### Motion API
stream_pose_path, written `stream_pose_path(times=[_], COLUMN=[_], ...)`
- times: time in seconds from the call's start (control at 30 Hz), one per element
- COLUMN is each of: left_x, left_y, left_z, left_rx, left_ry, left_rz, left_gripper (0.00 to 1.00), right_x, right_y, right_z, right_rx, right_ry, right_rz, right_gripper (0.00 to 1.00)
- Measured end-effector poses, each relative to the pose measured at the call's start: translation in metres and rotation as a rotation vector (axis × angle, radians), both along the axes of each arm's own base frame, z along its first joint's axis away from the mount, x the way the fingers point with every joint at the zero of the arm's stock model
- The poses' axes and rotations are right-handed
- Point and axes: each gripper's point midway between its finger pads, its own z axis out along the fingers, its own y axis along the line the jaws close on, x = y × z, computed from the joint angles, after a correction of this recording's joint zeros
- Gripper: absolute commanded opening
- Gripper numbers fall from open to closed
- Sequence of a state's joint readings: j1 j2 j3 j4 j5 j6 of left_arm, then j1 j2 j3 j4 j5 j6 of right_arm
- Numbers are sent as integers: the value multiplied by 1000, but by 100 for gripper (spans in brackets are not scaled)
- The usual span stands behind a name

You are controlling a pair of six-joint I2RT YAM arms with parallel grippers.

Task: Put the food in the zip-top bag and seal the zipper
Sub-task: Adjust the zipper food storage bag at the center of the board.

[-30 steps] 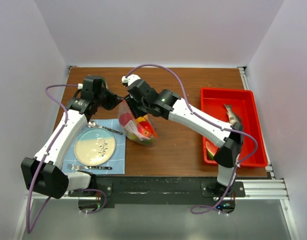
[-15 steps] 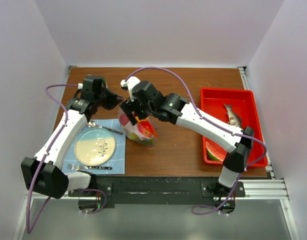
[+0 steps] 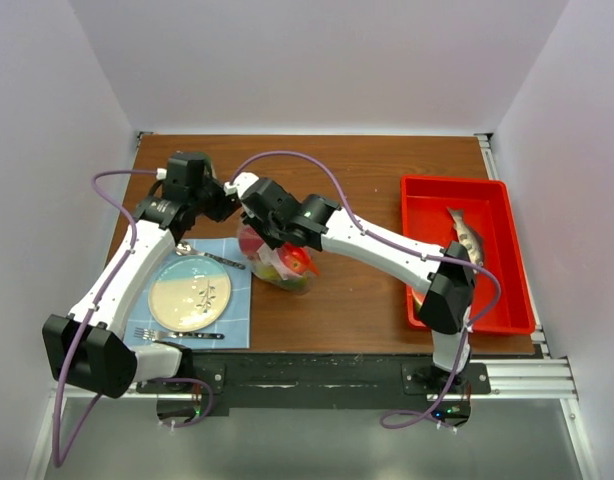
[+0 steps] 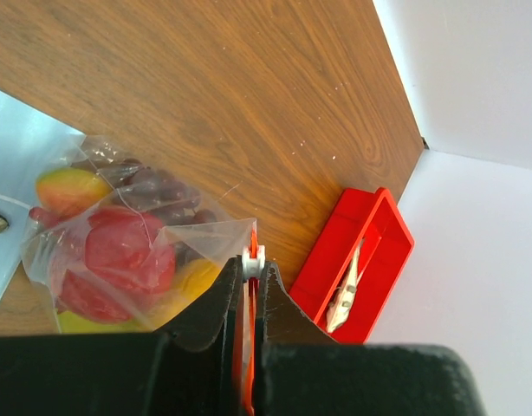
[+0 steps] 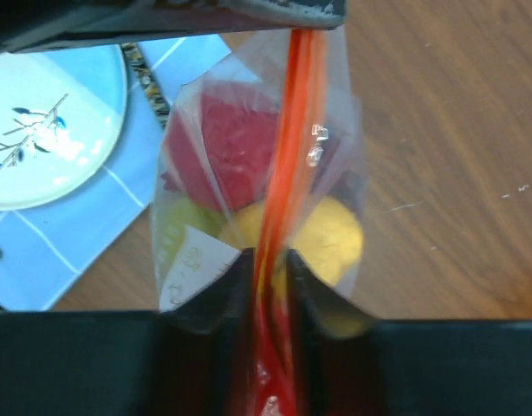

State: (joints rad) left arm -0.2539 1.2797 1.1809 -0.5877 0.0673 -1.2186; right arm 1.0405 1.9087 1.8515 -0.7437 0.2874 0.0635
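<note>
The zip-top bag hangs over the table's middle, holding food: a red apple, a yellow lemon, a green fruit and purple grapes. Its orange-red zipper is stretched between both grippers. My left gripper is shut on the strip's end, right behind the white slider. My right gripper is closing on the zipper further along, close to the left gripper. A silver fish lies in the red tray.
A cream plate sits on a blue mat at the near left, with a fork and a spoon beside it. The red tray stands at the right edge; my right arm's elbow hangs over its near corner.
My right gripper moved down a little and is now closing on the zipper. The left arm has stayed put.
</note>
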Motion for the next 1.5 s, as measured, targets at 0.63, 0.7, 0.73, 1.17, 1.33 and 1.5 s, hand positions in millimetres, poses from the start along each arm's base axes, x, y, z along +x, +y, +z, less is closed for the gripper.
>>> stream_pose_path(times=[0.63, 0.7, 0.73, 1.17, 1.33, 1.5], left_x=[-15, -25, -31, -89, -95, -113], left_y=[7, 3, 0, -26, -36, -47], left_z=[114, 117, 116, 155, 138, 137], left_rx=[282, 318, 335, 207, 78, 45], left_ry=[-851, -971, -1022, -1550, -1479, -1499], left_rz=[-255, -318, -358, -725, -838, -924], left_gripper=[63, 62, 62, 59, 61, 61], right_x=[-31, -39, -43, -90, -103, -112], right_y=[-55, -62, -66, -110, -113, -111], right_z=[57, 70, 75, 110, 125, 134], right_rx=[65, 94, 104, 154, 192, 226], right_ry=[-14, -6, -4, 102, 135, 161], right_rz=[-24, -22, -23, -10, 11, 39], right_gripper=[0, 0, 0, 0, 0, 0])
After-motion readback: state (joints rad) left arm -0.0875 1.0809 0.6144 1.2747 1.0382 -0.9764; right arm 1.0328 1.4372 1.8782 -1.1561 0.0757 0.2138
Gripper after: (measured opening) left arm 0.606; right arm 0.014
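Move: The bag's orange zipper strip runs right between the right hand's half-closed fingers; the white slider end, about 6 cm farther out, 5 cm to its left and 3 cm higher, is in the left hand's shut fingers. The food bulges some 15 cm below the right hand, about 3 cm nearer the base and 2 cm to its right. The plate lies roughly 11 cm back, 19 cm left and 20 cm below the right hand. The zipper strip is pinched shut between the right fingers and carried up, back and to the right, about 13 cm up and 11 cm each other way, away from the plate. The left fingers open off the slider end and that hand pulls up, then back over the tableware, swinging to point rightward at the bag. ##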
